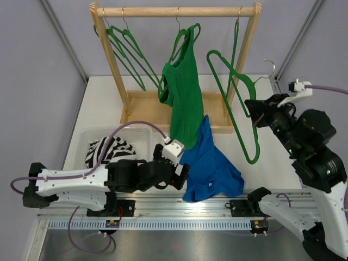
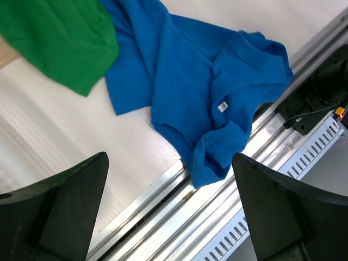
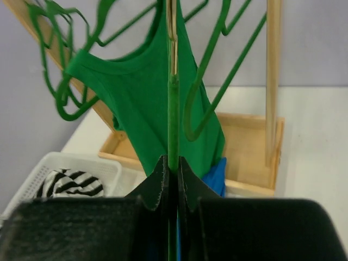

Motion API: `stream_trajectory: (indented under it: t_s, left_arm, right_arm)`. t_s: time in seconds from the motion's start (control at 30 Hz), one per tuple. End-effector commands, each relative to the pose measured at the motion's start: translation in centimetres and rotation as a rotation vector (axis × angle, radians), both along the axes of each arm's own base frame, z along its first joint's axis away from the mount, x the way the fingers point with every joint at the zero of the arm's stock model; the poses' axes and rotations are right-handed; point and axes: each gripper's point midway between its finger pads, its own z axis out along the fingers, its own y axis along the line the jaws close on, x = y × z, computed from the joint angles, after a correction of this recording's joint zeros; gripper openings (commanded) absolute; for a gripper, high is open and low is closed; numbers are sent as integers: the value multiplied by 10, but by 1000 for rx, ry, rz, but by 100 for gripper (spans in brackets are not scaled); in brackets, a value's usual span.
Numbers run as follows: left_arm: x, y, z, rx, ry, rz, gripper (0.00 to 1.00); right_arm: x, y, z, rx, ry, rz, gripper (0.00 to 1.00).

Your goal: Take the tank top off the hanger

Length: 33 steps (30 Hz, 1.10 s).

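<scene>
A green tank top [image 1: 185, 103] [image 3: 147, 109] hangs from a green hanger [image 1: 185, 38] on the wooden rack. A blue top [image 1: 212, 168] [image 2: 206, 81] lies crumpled on the table in front of it, free of any hanger. My right gripper [image 1: 254, 111] [image 3: 173, 163] is shut on the thin bar of a bare green hanger [image 1: 239, 103] [image 3: 173, 119], held off the rack at the right. My left gripper [image 1: 182, 169] [image 2: 169, 157] stands wide open just above the blue top's near edge, with nothing between its fingers.
The wooden rack [image 1: 176, 11] stands at the back with two more empty green hangers [image 1: 128, 51] at its left. A white basket [image 1: 89, 136] holding a striped cloth [image 1: 109, 149] sits at the near left. A metal rail [image 1: 217, 209] runs along the table's near edge.
</scene>
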Motion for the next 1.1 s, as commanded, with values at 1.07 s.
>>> stream_trajectory:
  t_s: [1.07]
  left_arm:
    - [5, 107, 3, -33, -27, 136, 99]
  right_arm:
    - [236, 45, 61, -266, 18, -265, 0]
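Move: The right hand holds the empty green hanger; its spot on the wooden rail lies about 26 cm ahead, 6 cm left and 14 cm above. The hanging empty hanger is some 25 cm ahead, 1 cm left, and the green tank top 25 cm ahead, 17 cm left. From the open, empty left hand the blue tank top lies about 10 cm ahead, 11 cm right and 18 cm below; the basket some 16 cm ahead, 26 cm left, as low. Still pinching the empty hanger, the right hand carries it some 23 cm forward to the rail, drifting left and ending slightly higher, while the wrist turns clockwise and its left side dips, each about 15 degrees. The left hand, touching nothing and wide open, swings about 11 cm left, away from the blue tank top towards the basket. ##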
